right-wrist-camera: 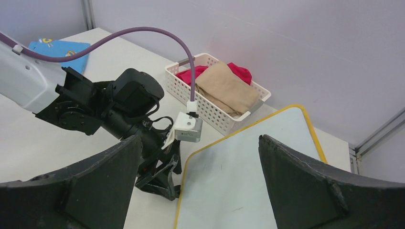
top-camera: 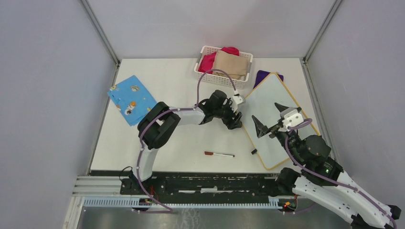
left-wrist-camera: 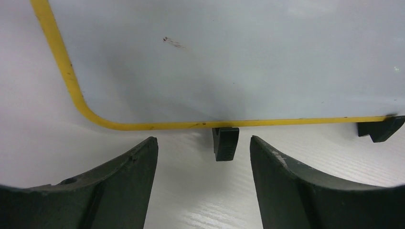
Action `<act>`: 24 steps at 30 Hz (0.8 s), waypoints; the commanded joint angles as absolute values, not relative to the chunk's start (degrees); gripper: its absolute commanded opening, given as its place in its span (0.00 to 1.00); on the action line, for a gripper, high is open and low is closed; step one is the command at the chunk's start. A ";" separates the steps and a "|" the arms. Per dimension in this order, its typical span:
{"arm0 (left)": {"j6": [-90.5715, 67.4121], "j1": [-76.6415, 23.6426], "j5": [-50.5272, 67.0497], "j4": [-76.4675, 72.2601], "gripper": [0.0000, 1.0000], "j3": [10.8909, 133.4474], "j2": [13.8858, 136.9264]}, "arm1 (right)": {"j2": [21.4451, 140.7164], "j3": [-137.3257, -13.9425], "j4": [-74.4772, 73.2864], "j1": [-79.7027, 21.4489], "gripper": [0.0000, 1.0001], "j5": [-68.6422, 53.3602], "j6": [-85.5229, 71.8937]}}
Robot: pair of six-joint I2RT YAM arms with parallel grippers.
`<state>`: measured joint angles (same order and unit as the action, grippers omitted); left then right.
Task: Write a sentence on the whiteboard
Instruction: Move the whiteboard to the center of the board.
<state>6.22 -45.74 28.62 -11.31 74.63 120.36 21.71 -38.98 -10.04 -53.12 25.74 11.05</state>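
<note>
The whiteboard (top-camera: 279, 119) lies tilted at the table's right, white with a yellow rim. No sentence shows on it, only a faint dark smudge (left-wrist-camera: 173, 42). My left gripper (top-camera: 236, 117) sits low at the board's left edge. In the left wrist view this gripper (left-wrist-camera: 203, 140) is open, and a small black foot (left-wrist-camera: 225, 143) under the rim (left-wrist-camera: 191, 125) stands between its fingers, untouched. My right gripper (top-camera: 267, 113) hovers wide open over the board (right-wrist-camera: 248, 176), holding nothing. A marker (top-camera: 219, 154) lies on the table near the front, and another small black foot sticks out at the board's left rim.
A white basket (top-camera: 223, 64) with red and tan cloths stands at the back, also in the right wrist view (right-wrist-camera: 210, 105). A blue patterned cloth (top-camera: 131, 99) lies at the left. A purple cloth (top-camera: 262, 75) peeks out behind the board. The left arm's purple cable arches over the table.
</note>
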 commanded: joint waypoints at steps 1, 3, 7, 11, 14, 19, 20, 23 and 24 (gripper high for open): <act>9.70 -46.77 28.22 -14.50 0.76 77.43 121.34 | 20.42 -40.98 -7.16 -53.14 0.98 27.68 12.66; 9.75 -46.93 28.14 -14.50 0.74 77.64 121.69 | 20.13 -40.87 -7.21 -53.15 0.98 28.01 12.81; 9.58 -47.18 27.64 -14.50 0.67 77.98 122.21 | 20.03 -40.69 -7.20 -53.20 0.98 28.25 12.83; 9.65 -47.20 27.09 -14.66 0.61 77.94 122.56 | 20.13 -40.61 -7.20 -53.18 0.98 28.38 13.01; 9.65 -47.20 26.64 -14.94 0.56 77.85 122.93 | 20.11 -40.61 -7.21 -53.17 0.98 28.52 13.01; 9.61 -47.20 26.39 -14.94 0.48 78.04 123.44 | 19.84 -40.61 -7.26 -53.13 0.98 28.92 13.01; 9.63 -47.20 26.44 -14.94 0.47 78.05 123.47 | 19.78 -40.61 -7.28 -53.19 0.98 28.92 13.05; 9.55 -47.20 26.73 -15.09 0.41 77.83 123.52 | 19.78 -40.61 -7.37 -53.17 0.98 29.03 12.96; 9.51 -47.20 26.83 -15.11 0.39 77.79 123.57 | 19.78 -40.59 -7.38 -53.17 0.98 29.02 12.92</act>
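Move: The farther of the two black clips on the whiteboard's left edge lies about 2 cm to the right of the left hand, 1 cm back and 2 cm below. The nearer clip is some 9 cm right and 14 cm back; the whiteboard's middle is about 20 cm right and level; the marker lies roughly 15 cm back and 7 cm left. From the right hand, the farther clip is about 12 cm ahead, 8 cm left and 30 cm lower. The whiteboard's farther black clip is closed in on by the left hand, which eases about 1.5 cm down and 1 cm to the right until its fingertips straddle it at the yellow edge. The fingers narrow from three-quarters open to under half, one on each side of the clip, without yet clamping it, while the wrist keeps its attitude. ##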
